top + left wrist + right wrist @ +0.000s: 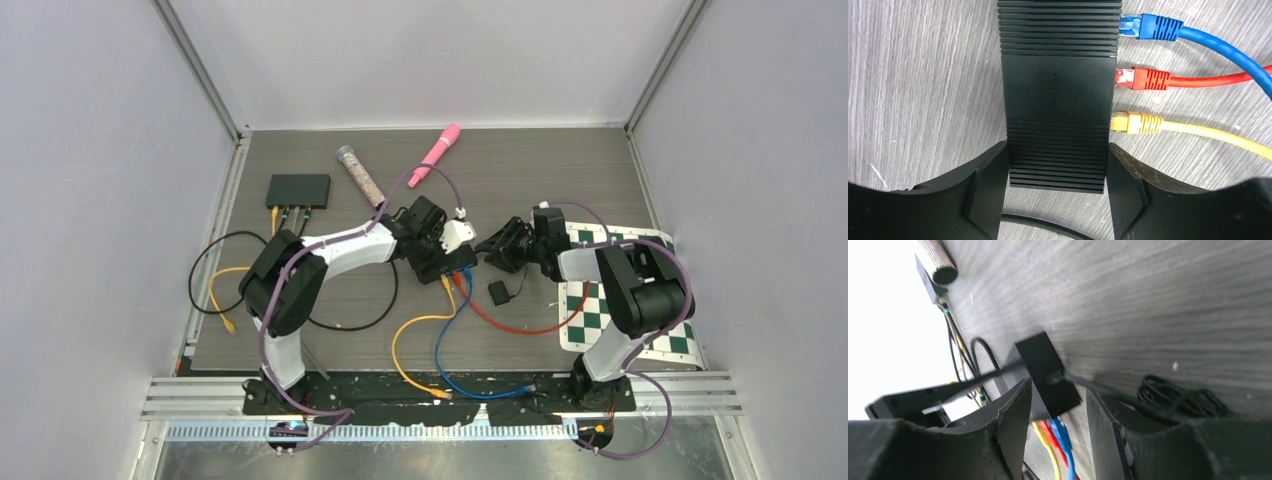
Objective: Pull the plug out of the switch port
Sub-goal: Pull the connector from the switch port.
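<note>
A black switch (1058,95) lies mid-table (447,266). In the left wrist view a blue plug (1153,26), a red plug (1145,79) and a yellow plug (1140,122) sit in ports on its right side. My left gripper (1058,185) is shut on the switch's near end, one finger pressed on each side. My right gripper (1058,425) is open, just short of the switch's other end (1043,375). There a black power plug (1055,377) sits in its socket, in line with the gap between the fingers. In the top view the right gripper (500,250) is right of the switch.
A second black switch (298,188) with cables sits at the back left. A clear tube (361,176) and a pink pen (435,155) lie behind. A small black adapter (498,292) and a chessboard mat (620,300) are on the right. Cables trail toward the front edge.
</note>
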Robot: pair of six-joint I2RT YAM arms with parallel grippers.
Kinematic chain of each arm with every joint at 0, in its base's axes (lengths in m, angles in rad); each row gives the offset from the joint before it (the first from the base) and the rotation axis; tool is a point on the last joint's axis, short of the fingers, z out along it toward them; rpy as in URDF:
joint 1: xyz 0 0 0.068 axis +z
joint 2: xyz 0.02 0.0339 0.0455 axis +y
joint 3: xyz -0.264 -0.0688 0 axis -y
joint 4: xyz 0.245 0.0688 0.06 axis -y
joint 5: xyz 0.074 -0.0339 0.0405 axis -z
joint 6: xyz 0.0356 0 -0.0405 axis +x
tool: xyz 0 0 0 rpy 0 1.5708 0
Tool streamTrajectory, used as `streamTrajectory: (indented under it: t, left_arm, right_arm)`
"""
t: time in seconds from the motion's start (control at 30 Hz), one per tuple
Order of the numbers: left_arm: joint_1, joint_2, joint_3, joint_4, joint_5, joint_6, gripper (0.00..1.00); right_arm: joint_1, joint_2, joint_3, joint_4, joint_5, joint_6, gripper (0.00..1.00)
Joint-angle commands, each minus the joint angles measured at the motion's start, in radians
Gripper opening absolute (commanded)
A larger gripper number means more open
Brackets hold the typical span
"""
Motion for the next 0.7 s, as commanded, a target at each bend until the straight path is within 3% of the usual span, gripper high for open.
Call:
streamTrajectory:
  t: [0.0,0.2,0.4,0.53,0.67]
  left_arm:
    - [-0.026,0.005,-0.101,-0.003,0.063,-0.103,0.55]
    - [-0.027,-0.007,-0.122,0.027,0.06,-0.116,0.55]
    - [-0.026,-0.008,-0.131,0.039,0.071,-0.116,0.55]
    - [-0.026,0.009,-0.118,0.039,0.081,-0.113,0.56]
    - [-0.026,-0.001,-0.121,0.042,0.097,-0.113,0.56]
  right_arm:
    - [0.007,0.06,-0.013,0.185,0.098,0.153,0.51]
    - [0.037,0.107,-0.003,0.258,0.122,0.205,0.39]
    - [0.092,0.046,-0.035,0.229,0.191,0.204,0.36]
    - [0.093,0.067,-0.016,0.231,0.163,0.187,0.22]
    - [0.096,0.063,-0.025,0.232,0.162,0.161,0.16]
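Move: The black power plug in the switch's right end lies about 2 cm ahead of the right hand, 2 cm to its left and 1 cm lower. From that hand, the switch's middle is some 7 cm left and level with it, the blue plug about 3 cm back and 3 cm left, and the black adapter 5 cm back and 2 cm right. From the left hand, the power plug is roughly 9 cm right and 3 cm ahead. Right hand eases about 2.5 cm forward-left, fingers closing about the power plug, while left keeps gripping the switch. ##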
